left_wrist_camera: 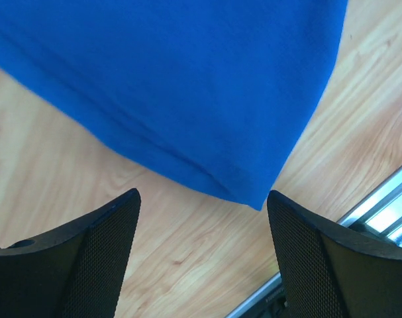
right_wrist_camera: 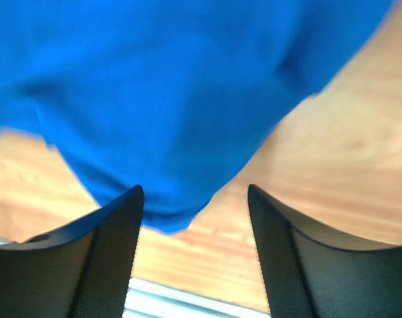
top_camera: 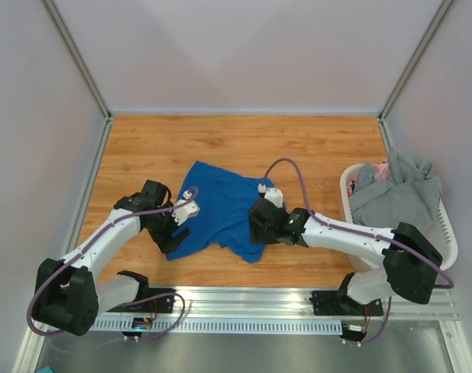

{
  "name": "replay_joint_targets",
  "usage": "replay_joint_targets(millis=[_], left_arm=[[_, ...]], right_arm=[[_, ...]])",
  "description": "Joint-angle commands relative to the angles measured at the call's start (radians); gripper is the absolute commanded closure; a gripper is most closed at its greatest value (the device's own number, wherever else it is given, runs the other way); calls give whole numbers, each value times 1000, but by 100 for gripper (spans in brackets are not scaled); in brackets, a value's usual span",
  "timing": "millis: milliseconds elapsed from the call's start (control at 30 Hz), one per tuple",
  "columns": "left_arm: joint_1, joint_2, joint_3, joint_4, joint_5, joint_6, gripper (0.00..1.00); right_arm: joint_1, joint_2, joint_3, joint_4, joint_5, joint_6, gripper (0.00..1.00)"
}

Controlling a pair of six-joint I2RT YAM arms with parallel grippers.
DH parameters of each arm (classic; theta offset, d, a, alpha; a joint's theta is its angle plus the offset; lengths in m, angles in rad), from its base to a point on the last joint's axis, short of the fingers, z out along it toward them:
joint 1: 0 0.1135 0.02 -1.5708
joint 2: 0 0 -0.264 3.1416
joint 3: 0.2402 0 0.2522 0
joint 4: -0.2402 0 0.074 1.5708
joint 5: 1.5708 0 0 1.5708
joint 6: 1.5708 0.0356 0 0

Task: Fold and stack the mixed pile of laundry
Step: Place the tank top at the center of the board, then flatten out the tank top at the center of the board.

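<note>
A bright blue garment [top_camera: 220, 206] lies spread on the wooden table. My left gripper [top_camera: 174, 235] hangs over its near left corner. In the left wrist view the gripper [left_wrist_camera: 202, 258] is open, and the blue garment's corner [left_wrist_camera: 250, 189] ends just ahead of the gap, with bare wood between the fingers. My right gripper [top_camera: 256, 231] is at the cloth's near right edge. It is also open [right_wrist_camera: 195, 252], with a blue garment fold [right_wrist_camera: 167, 212] beside its left finger and nothing held. A long grey garment [top_camera: 395, 194] and a bit of pink cloth [top_camera: 382, 169] fill the basket.
A white slotted basket [top_camera: 450, 233] stands at the right edge of the table. A metal rail [top_camera: 282, 299] runs along the near edge by the arm bases. Grey walls close in the left, back and right sides.
</note>
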Motion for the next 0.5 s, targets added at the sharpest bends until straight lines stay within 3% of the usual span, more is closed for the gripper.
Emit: replay_joint_targets(millis=[0, 100, 267, 300, 333, 367, 433, 467], left_arm=[[-39, 14, -60, 100, -66, 22, 16], [-62, 63, -72, 141, -75, -5, 23], [-114, 129, -97, 195, -109, -35, 52], [-116, 134, -97, 194, -106, -38, 58], [-116, 140, -97, 191, -102, -41, 70], [-116, 140, -95, 191, -99, -45, 78], [-116, 134, -95, 189, -92, -53, 100], [-116, 126, -95, 189, -86, -58, 100]], right_arm=[[69, 56, -31, 68, -102, 69, 39], [74, 120, -51, 151, -189, 83, 46], [72, 139, -88, 134, -197, 112, 45], [74, 133, -100, 154, -205, 122, 51], [72, 117, -115, 168, -208, 128, 59], [72, 110, -132, 188, -208, 131, 78], [68, 85, -129, 179, -178, 129, 98], [65, 74, -120, 158, -158, 125, 100]])
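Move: The tank top's near-left corner lies straight below the left hand, about 4 cm down. Its near-right corner is some 5 cm back, 3 cm left and 5 cm below the right hand. The tank top's middle is roughly 8 cm ahead and 14 cm right of the left hand, or 8 cm ahead and 10 cm left of the right hand. The table's near edge runs about 12 cm behind both hands. Both hands sink some 5 cm, the right also drawing back 5, and pinch the tank top's near corners. ##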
